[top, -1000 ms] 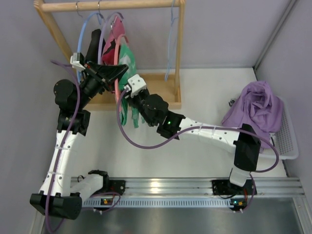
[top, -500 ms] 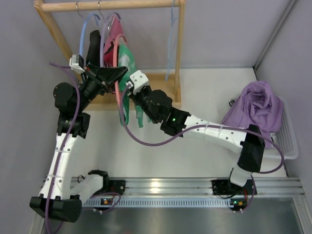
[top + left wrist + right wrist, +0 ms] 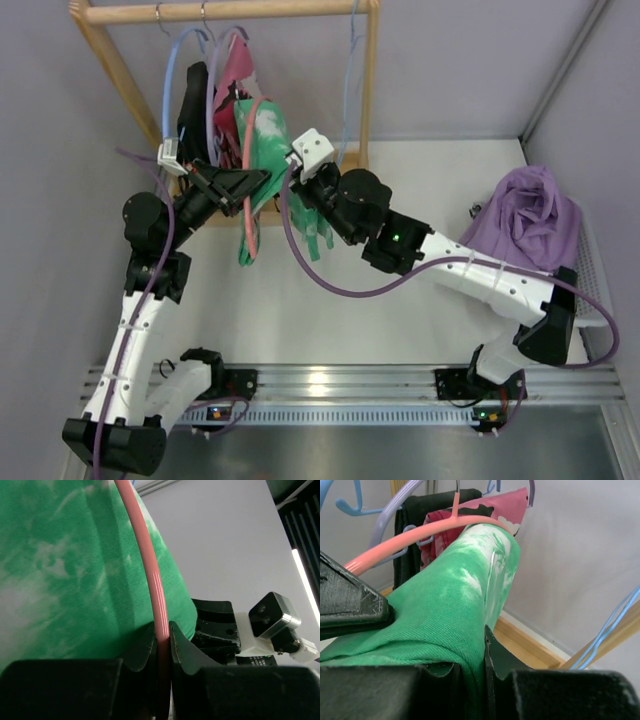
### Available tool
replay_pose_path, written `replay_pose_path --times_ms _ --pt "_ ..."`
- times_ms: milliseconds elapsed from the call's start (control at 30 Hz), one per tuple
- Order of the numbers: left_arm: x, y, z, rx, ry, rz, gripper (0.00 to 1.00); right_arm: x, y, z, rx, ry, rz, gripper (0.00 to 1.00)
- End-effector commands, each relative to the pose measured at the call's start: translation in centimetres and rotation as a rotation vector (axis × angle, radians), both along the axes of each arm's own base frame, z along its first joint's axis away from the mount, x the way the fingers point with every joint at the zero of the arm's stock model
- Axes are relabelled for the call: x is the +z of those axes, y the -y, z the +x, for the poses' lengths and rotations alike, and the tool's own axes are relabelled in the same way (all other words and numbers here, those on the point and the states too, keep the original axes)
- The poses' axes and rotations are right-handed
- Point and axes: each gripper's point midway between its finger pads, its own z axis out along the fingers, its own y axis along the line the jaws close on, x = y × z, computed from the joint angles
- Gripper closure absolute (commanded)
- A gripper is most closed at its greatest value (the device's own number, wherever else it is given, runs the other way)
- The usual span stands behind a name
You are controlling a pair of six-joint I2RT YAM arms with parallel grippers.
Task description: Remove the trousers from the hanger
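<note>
The green, white-blotched trousers hang draped over the salmon-pink hanger in front of the rack. My left gripper is shut on the hanger's thin pink rod, which runs up between its jaws beside the trousers. My right gripper comes from the right and is shut on a fold of the trousers, pinched between its jaws. The hanger arcs above the fabric in the right wrist view.
A wooden rack carries light blue hangers, a lilac hanger and a pink-and-black garment. Its base board lies under the grippers. A purple cloth sits in a white basket at the right.
The right gripper has shut on the trousers. Both arms have shifted a little right, the left gripper going lower and the right one higher, with hanger and trousers still at the rack.
</note>
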Motion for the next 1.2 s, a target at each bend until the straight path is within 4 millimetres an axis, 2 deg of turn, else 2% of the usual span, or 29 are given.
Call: replay_pose_path --times_ms 0,267,400,500,633,733,900,1000,1167 --pt "-1.7 -0.3 0.6 0.032 -0.001 0.036 1.00 14.6 6.1 -2.7 0.000 0.193 0.357 1.00" --pt "-4.7 -0.2 1.7 0.035 -0.081 0.045 1.00 19.7 9.3 -4.1 -0.017 0.273 0.442 1.00" --pt "-5.2 -0.1 1.8 0.023 -0.114 0.031 1.00 23.1 11.6 -4.7 -0.044 0.330 0.509 1.00" --pt "-5.0 0.0 2.0 0.018 -0.118 0.025 1.00 24.8 13.0 -4.9 -0.065 0.357 0.546 1.00" --pt "-5.3 0.0 2.2 0.018 -0.129 0.029 1.00 26.7 14.6 -5.4 -0.085 0.396 0.589 1.00" --pt "-6.7 0.0 2.6 0.024 -0.164 0.047 1.00 28.1 15.9 -5.9 -0.096 0.422 0.620 1.00" --pt "-7.8 0.0 2.8 0.026 -0.176 0.067 1.00 30.1 17.9 -7.0 -0.102 0.458 0.668 1.00" --pt "-7.9 0.1 2.5 0.014 -0.171 0.077 1.00 31.3 19.5 -7.8 -0.115 0.495 0.692 1.00" --pt "-6.8 0.7 1.3 -0.026 -0.099 0.114 1.00 32.9 23.1 -8.8 -0.166 0.554 0.726 1.00"
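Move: The green trousers are still draped over the pink hanger. Their middle lies about 3 cm ahead, 2 cm right and 4 cm below the left hand, which grips the hanger, and about 3 cm ahead, 3 cm left and 2 cm below the right hand pinching them. The hanger's middle is some 6 cm left and 3 cm ahead of the right hand. The red-pink garment hangs roughly 14 cm ahead and 3 cm left of the left hand. The green trousers stay pinched in the right hand, which after a tiny dip lifts them faster and faster, some 24 cm up and about 12 cm right, easing back a little late on and tilting its fingers upward. Against this the left hand keeps its grip on the pink hanger and draws it down about 10 cm, pausing partway, its fingers tipping downward. ##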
